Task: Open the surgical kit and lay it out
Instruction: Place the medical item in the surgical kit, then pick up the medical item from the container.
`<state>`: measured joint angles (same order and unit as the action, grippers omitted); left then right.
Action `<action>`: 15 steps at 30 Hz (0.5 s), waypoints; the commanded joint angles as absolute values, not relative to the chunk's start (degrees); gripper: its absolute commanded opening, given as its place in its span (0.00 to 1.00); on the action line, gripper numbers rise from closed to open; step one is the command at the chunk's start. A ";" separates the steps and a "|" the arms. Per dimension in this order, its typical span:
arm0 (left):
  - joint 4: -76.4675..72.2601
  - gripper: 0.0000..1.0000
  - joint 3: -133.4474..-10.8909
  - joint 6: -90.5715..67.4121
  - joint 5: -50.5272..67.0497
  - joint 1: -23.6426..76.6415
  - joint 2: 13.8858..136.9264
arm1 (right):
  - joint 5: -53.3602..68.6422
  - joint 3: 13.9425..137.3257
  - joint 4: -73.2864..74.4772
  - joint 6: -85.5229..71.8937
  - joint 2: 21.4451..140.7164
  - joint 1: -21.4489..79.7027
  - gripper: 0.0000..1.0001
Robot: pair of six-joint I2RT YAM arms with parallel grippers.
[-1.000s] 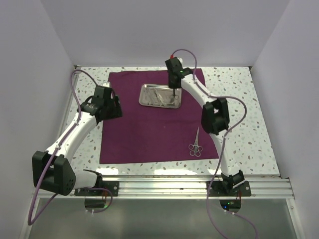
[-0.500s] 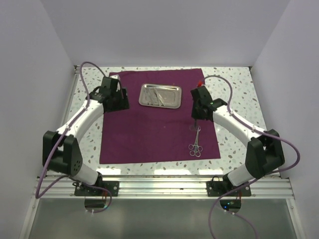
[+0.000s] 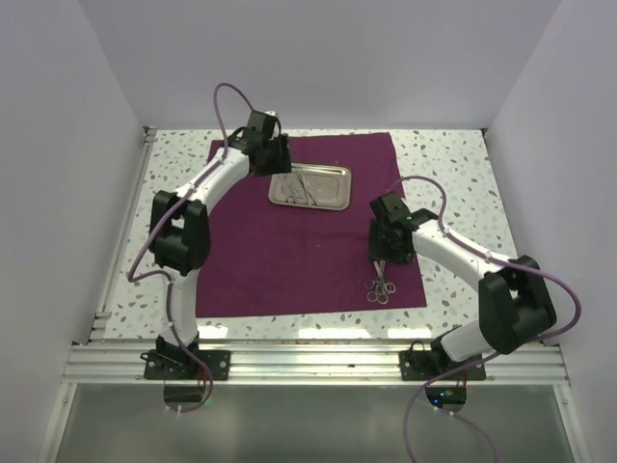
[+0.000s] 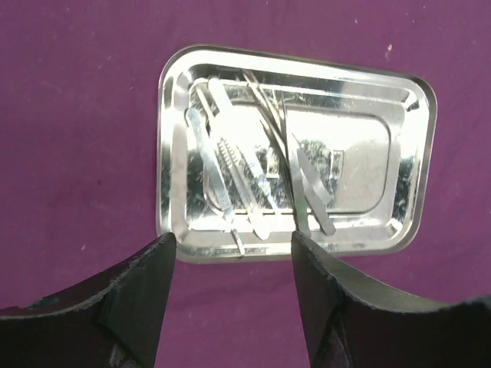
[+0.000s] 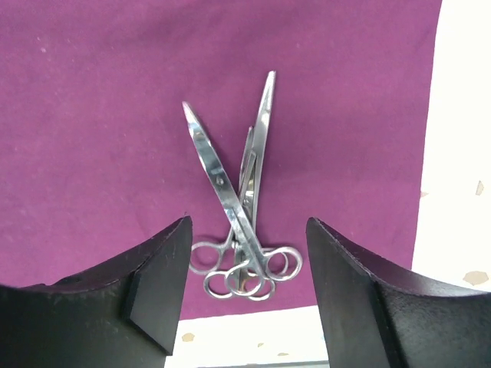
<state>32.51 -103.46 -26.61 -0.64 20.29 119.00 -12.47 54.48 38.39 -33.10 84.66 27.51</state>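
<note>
The maroon cloth [image 3: 289, 251] lies flat on the speckled table. The steel tray [image 3: 309, 186] sits at its far middle with several slim instruments [image 4: 253, 184] inside; the tray also shows in the left wrist view [image 4: 406, 176]. My left gripper [image 4: 230, 268] is open and empty, just at the tray's near edge [image 3: 275, 164]. Two ring-handled scissors [image 5: 242, 207] lie crossed at the cloth's near right corner [image 3: 379, 282]. My right gripper [image 5: 245, 276] is open and empty right above their ring handles [image 3: 390, 256].
Speckled tabletop [image 3: 463, 193] borders the cloth on all sides, with white walls around it. An aluminium rail [image 3: 318, 362] runs along the near edge. Purple cables loop off both arms.
The left arm swung from the cloth's left side to the tray's left edge. The right gripper moved toward the near edge over the scissors, and a second pair now lies across the first.
</note>
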 commanded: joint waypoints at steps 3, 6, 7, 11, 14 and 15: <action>34.54 0.61 -110.04 -28.30 -3.77 21.53 124.36 | -12.13 56.69 41.83 -32.43 79.28 27.77 0.65; 35.76 0.53 -110.74 -29.09 -5.71 22.50 126.03 | -12.57 57.21 43.06 -31.91 78.93 27.77 0.65; 36.64 0.51 -111.00 -29.35 -6.23 22.76 126.47 | -12.83 57.30 43.24 -31.90 78.93 27.86 0.65; 38.32 0.46 -109.79 -30.32 -8.00 24.60 127.53 | -13.53 57.66 44.12 -31.20 78.57 27.77 0.65; 37.88 0.46 -108.37 -30.41 -8.61 26.01 127.62 | -14.15 57.92 44.21 -31.11 78.49 27.69 0.65; 38.14 0.46 -108.37 -30.58 -8.87 26.28 127.79 | -14.24 58.09 44.30 -31.03 78.66 27.77 0.65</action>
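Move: The leftmost instruments in the tray lie some 10 cm below the left hand, about 3 cm ahead and 4 cm to its right. The tweezers bundle is level with them in reach, roughly 9 cm to the hand's right, and the tray's middle is about 4 cm ahead and 10 cm right. From the right hand those leftmost instruments are some 26 cm ahead, 27 cm to its left and 4 cm below. The instruments at the tray's left end are approached by the left hand, which sinks about 6 cm towards them and shifts some 2.5 cm right, edging forward first and then easing back. Its wrist tips steeper by roughly 10 degrees while the fingers narrow from wide to about half open, still short of a grip. The right hand, open, rises about 2 cm above the scissors. ##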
